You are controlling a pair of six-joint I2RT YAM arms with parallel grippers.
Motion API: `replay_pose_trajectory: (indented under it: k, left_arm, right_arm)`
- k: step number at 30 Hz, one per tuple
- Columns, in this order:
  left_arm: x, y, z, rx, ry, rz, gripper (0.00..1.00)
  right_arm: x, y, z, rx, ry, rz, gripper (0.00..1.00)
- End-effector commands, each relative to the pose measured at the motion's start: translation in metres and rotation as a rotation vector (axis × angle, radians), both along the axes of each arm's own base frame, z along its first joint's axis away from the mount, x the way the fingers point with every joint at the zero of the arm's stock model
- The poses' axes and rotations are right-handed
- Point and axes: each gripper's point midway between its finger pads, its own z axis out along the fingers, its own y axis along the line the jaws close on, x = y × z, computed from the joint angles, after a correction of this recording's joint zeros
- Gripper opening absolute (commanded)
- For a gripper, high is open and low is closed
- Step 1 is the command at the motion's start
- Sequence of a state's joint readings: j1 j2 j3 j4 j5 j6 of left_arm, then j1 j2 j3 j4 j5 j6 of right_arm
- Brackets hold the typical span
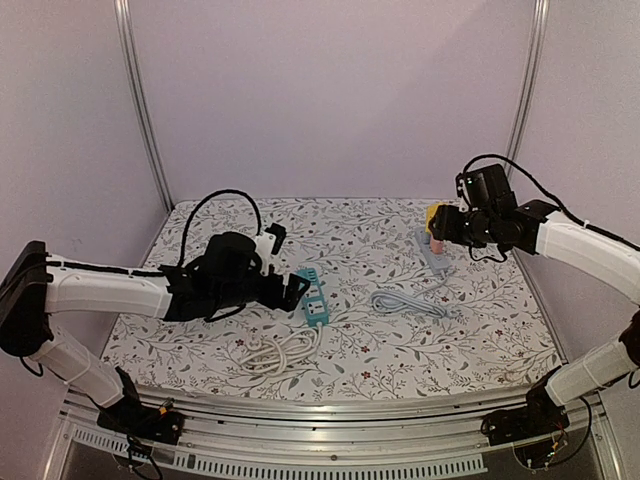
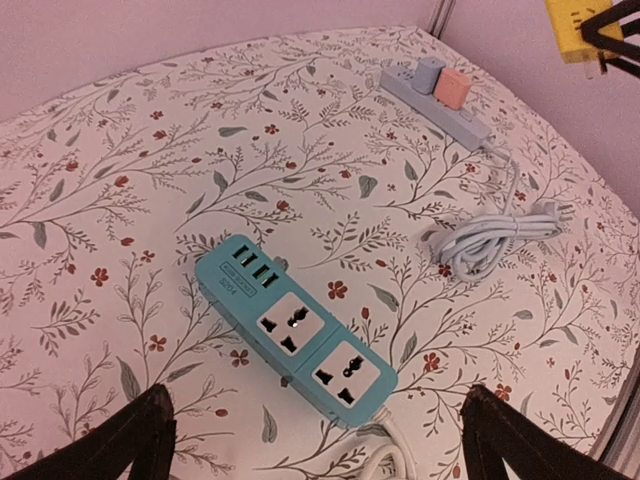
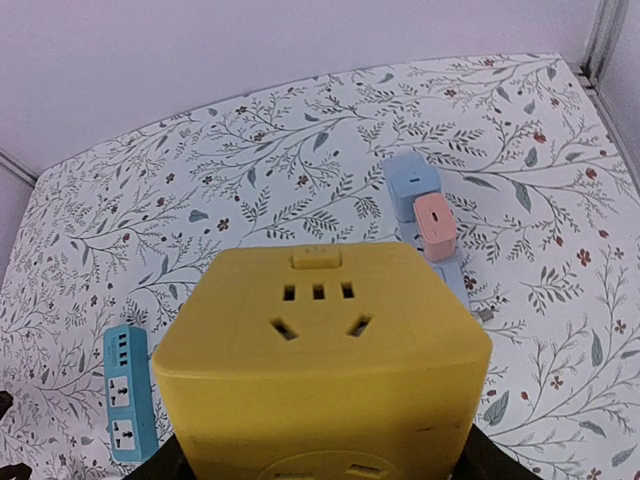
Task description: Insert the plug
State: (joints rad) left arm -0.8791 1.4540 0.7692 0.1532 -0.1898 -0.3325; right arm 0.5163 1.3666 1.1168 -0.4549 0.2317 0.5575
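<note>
My right gripper (image 3: pixel 320 468) is shut on the plug, a yellow cube (image 3: pixel 320 350) with sockets on its faces, which fills the right wrist view. In the top view the cube (image 1: pixel 433 215) hangs above the far end of a grey power strip (image 1: pixel 433 255), clear of it. A blue adapter (image 3: pixel 412 180) and a pink adapter (image 3: pixel 436 225) sit in that strip (image 3: pixel 452 275). My left gripper (image 2: pixel 318 432) is open, its fingers (image 2: pixel 145 430) wide apart above a teal power strip (image 2: pixel 295 330) that lies flat with two empty sockets. The top view shows this gripper (image 1: pixel 297 290) beside the teal strip (image 1: pixel 313 297).
A coiled grey cord (image 1: pixel 405 303) lies in front of the grey strip. A coiled white cord (image 1: pixel 280 350) runs from the teal strip toward the near edge. White walls and metal posts (image 1: pixel 140 100) enclose the flowered table (image 1: pixel 350 235).
</note>
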Motion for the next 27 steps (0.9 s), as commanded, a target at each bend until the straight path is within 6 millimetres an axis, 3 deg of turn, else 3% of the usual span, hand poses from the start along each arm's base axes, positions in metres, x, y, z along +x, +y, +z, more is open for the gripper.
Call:
replay_pose_trajectory:
  k: [1, 6, 10, 15, 21, 27]
  left_arm:
    - [0.004, 0.002, 0.012, -0.028, -0.015, 0.0, 0.99]
    - [-0.003, -0.001, 0.021, -0.079, -0.006, -0.028, 0.98]
    - [-0.011, 0.006, 0.03, -0.081, -0.009, -0.039, 0.98]
    - [-0.029, 0.004, 0.043, -0.101, -0.004, -0.127, 0.99]
    - [-0.05, -0.002, 0.054, -0.07, -0.008, -0.275, 1.0]
    - [-0.055, -0.013, 0.077, -0.005, -0.068, -0.399, 0.99]
  right_arm:
    - [0.025, 0.045, 0.049, 0.026, -0.231, 0.239, 0.0]
    - [0.027, 0.09, 0.071, 0.087, -0.34, 0.478, 0.0]
    - [0.019, 0.12, 0.075, 0.109, -0.39, 0.666, 0.0]
    - [0.0, 0.154, 0.052, 0.071, -0.414, 0.882, 0.0]
    - [-0.019, 0.166, 0.024, 0.04, -0.442, 1.047, 0.0]
    - [-0.053, 0.182, 0.0, 0.121, -0.394, 1.278, 0.0]
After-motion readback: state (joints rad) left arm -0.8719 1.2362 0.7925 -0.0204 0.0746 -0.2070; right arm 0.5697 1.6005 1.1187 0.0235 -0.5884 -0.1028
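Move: The right hand already holds the yellow cube plug. The open left gripper lies about 31 cm to its left, 7 cm back and 7 cm lower. The teal power strip is roughly 28 cm left, 5 cm back and 20 cm down, the grey cord 4 cm left and 5 cm back on the table, and the grey strip 7 cm ahead, 5 cm right. From the left hand, the yellow cube is some 31 cm right, 7 cm ahead and 7 cm up, the teal strip 3 cm ahead, 4 cm right and 13 cm below. Leftwards in a shallow arc, the right hand swings the cube some 17 cm through the air towards the left gripper, rising slightly before sinking again and easing back late, while it turns about 60 degrees counter-clockwise and its fingers tip up; its grip stays unchanged. The left hand lifts and draws back from the teal strip, turning a little clockwise, fingers still wide open and empty. ##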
